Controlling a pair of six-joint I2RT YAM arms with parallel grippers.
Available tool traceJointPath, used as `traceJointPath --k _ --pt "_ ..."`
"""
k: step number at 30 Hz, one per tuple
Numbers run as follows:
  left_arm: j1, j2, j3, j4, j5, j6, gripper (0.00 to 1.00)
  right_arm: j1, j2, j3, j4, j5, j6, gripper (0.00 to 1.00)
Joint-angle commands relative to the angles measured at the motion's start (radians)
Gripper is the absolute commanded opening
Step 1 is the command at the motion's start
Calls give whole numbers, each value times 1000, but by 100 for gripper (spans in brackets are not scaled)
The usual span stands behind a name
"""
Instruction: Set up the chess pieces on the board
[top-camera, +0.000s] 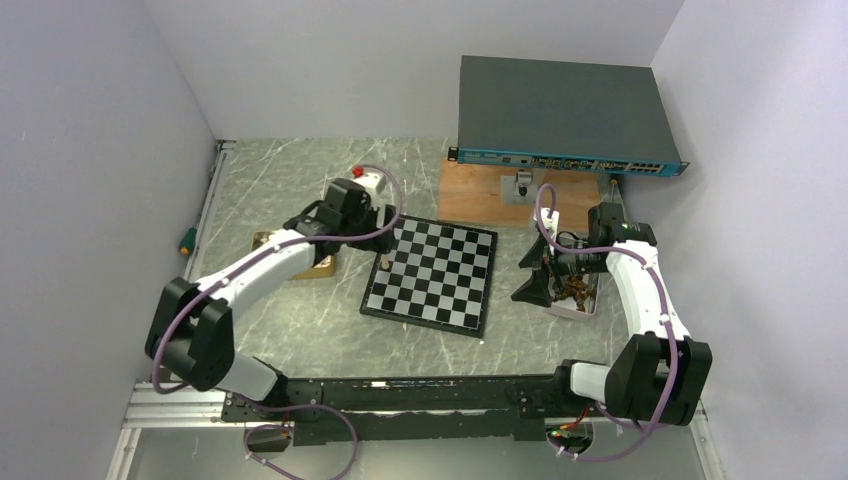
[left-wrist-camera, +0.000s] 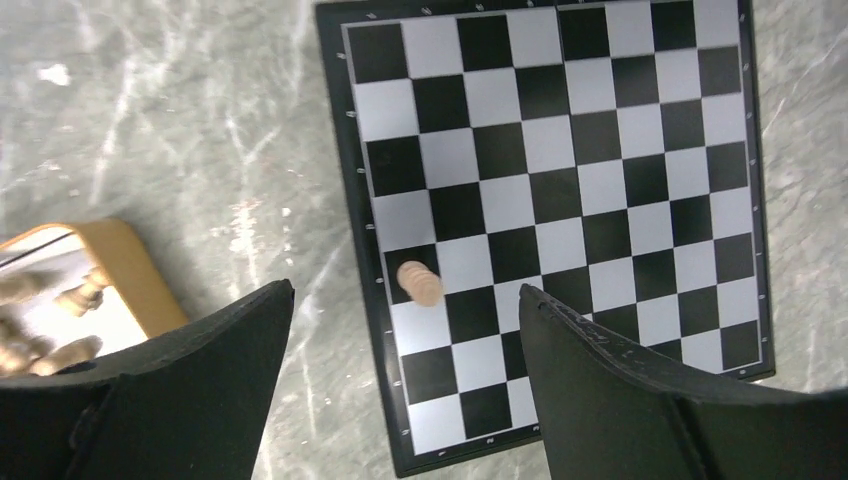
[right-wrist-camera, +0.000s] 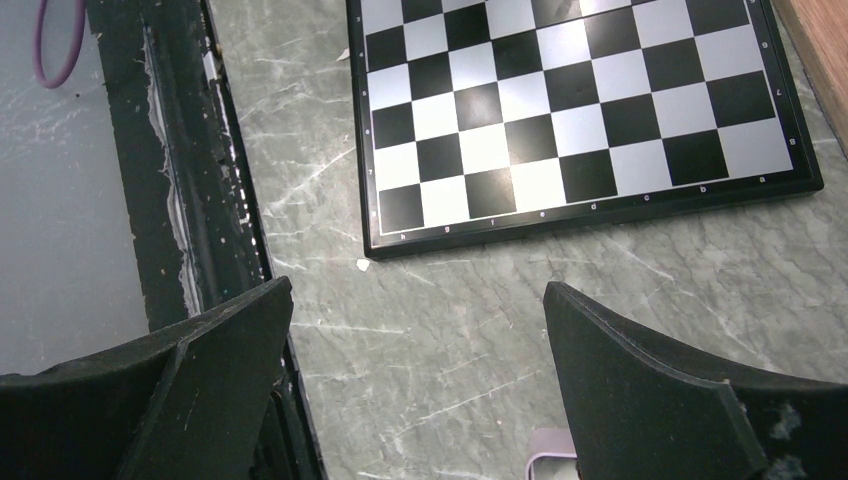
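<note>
The board (top-camera: 432, 276) lies flat in the middle of the table, with black and silvery checks. One light tan chess piece (left-wrist-camera: 421, 283) stands on a black square in the board's left edge column, also seen from above (top-camera: 385, 262). My left gripper (left-wrist-camera: 405, 292) hangs open just above that piece, its fingers (left-wrist-camera: 215, 360) clear of it on both sides. My right gripper (right-wrist-camera: 418, 290) is open over bare table beside the board's (right-wrist-camera: 570, 110) right edge, empty. In the top view the right gripper (top-camera: 537, 272) sits beside a white tray (top-camera: 590, 309) of dark pieces (top-camera: 574, 290).
A tan tray (left-wrist-camera: 135, 275) with light pieces (left-wrist-camera: 60, 300) sits left of the board, under my left arm. A brown wooden plank (top-camera: 475, 190) and a dark network box (top-camera: 560, 115) stand behind the board. A black rail (right-wrist-camera: 190, 200) runs along the near edge.
</note>
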Motion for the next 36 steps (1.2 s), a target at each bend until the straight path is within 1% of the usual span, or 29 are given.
traceJointPath --k 1,6,11,13,16,18,23,27,36 --pt "94 -114 19 -27 95 33 88 9 -38 31 0 -58 -9 99" --pt "252 -202 11 -110 86 50 89 56 -63 26 41 -32 36 99" --pt "399 -232 41 -242 73 127 89 105 -88 10 105 11 109 99" --pt "451 -231 25 -257 62 158 89 123 -91 7 123 24 128 99" --pt "529 -209 -6 -250 105 172 87 135 -93 4 134 33 137 99" --pt "561 -185 -18 -240 114 174 87 165 -95 1 138 37 140 99" --pt "596 -108 -8 -254 110 187 80 182 -98 -6 151 55 150 99" --pt "609 -46 -1 -259 114 189 70 191 -94 -7 151 58 151 99" --pt "636 62 44 -275 109 191 54 212 -89 -2 140 52 145 99"
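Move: The golden tray of light pieces is what my left hand, now empty, goes for: its middle lies roughly 22 cm to the left, 2 cm ahead and 10 cm below. The piece just placed stands about 7 cm under this hand, 1 cm back and 1 cm right. The chess board's centre is some 13 cm right, 3 cm back and 10 cm below. From my right hand, the tray is about 53 cm left, 13 cm ahead and 13 cm down. I carry my empty left hand away from the standing piece in an arc about 22 cm left to the tray, rising some 5 cm, then sinking 10 cm over its pieces. The wrist turns about 25 degrees counter-clockwise and tips the fingers steeper as they narrow to just over half open. My right hand, fingers wide, eases 3 cm left towards the board. ##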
